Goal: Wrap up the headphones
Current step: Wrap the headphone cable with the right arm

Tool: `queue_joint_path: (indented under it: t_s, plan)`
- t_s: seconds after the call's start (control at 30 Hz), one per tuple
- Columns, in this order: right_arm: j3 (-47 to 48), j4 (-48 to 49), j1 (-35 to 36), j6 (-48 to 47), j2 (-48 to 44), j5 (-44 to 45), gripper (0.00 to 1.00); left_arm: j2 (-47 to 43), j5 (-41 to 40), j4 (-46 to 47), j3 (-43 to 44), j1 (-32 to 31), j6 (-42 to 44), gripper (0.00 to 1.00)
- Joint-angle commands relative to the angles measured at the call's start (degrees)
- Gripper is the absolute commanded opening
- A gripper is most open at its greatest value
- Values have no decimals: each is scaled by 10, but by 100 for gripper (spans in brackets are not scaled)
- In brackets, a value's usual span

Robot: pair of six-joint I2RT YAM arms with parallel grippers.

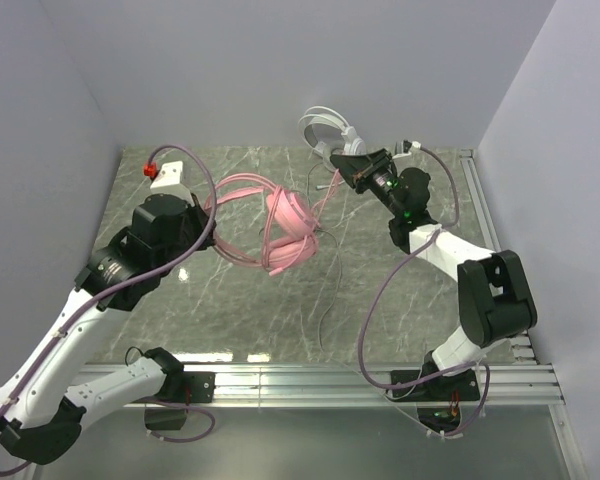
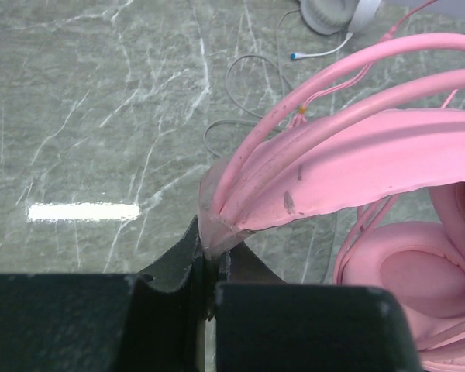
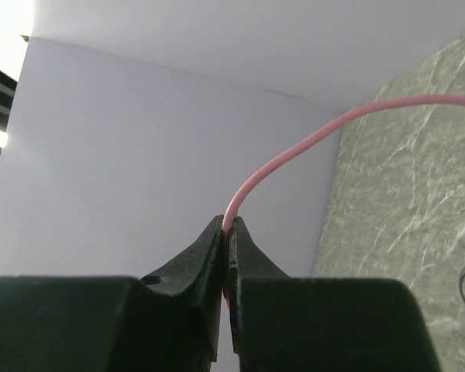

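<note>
The pink headphones (image 1: 288, 225) hang above the marble table (image 1: 180, 310), earcups down. My left gripper (image 1: 213, 226) is shut on the end of their pink headband (image 2: 349, 155), which sits pinched between the fingertips of the left gripper (image 2: 215, 246). My right gripper (image 1: 348, 171) is raised at the back right, near the wall. In its wrist view the right gripper (image 3: 229, 226) is shut on the thin pink cable (image 3: 294, 147), which arcs away to the right. The white headphones (image 1: 326, 130) lie at the back edge of the table, behind the right gripper.
A thin pale cable (image 1: 329, 290) trails across the table toward the front; its loops (image 2: 244, 85) also show in the left wrist view. Metal rails run along the front (image 1: 360, 379) and right (image 1: 485, 215) edges. Walls close in the back and both sides.
</note>
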Motion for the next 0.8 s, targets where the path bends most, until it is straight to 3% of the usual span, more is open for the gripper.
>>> queue_joint_path:
  t_s: [0.0, 0.47, 0.77]
  plan:
    - [4, -6, -5, -21, -32, -5, 2, -22, 35, 72, 38, -2, -23, 0]
    - [62, -52, -5, -35, -17, -5, 1, -15, 234, 83, 35, -2, -6, 0]
    - [109, -83, -8, -46, -25, -7, 1, -34, 218, 74, -27, -2, 56, 0]
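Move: The right fingers are shut on the pink cable. The ear cups of the pink headphones it is being wrapped round hang about 16 cm back and 12 cm to their left, a few centimetres lower. On the table, the white headphones lie about 31 cm ahead of the right hand, 25 cm below; the white cable's plug about 23 cm ahead, 3 cm left, 30 cm down. From the left hand, the ear cups are some 19 cm right and 2 cm ahead, slightly below. Still pinching the headband, the left hand carries the pink headphones about 5 cm to the right and some 3 cm back, swinging them about 20 degrees clockwise. The right hand keeps its grip on the cable, nearly still at first, then lifts it straight up by about 3.5 cm. ##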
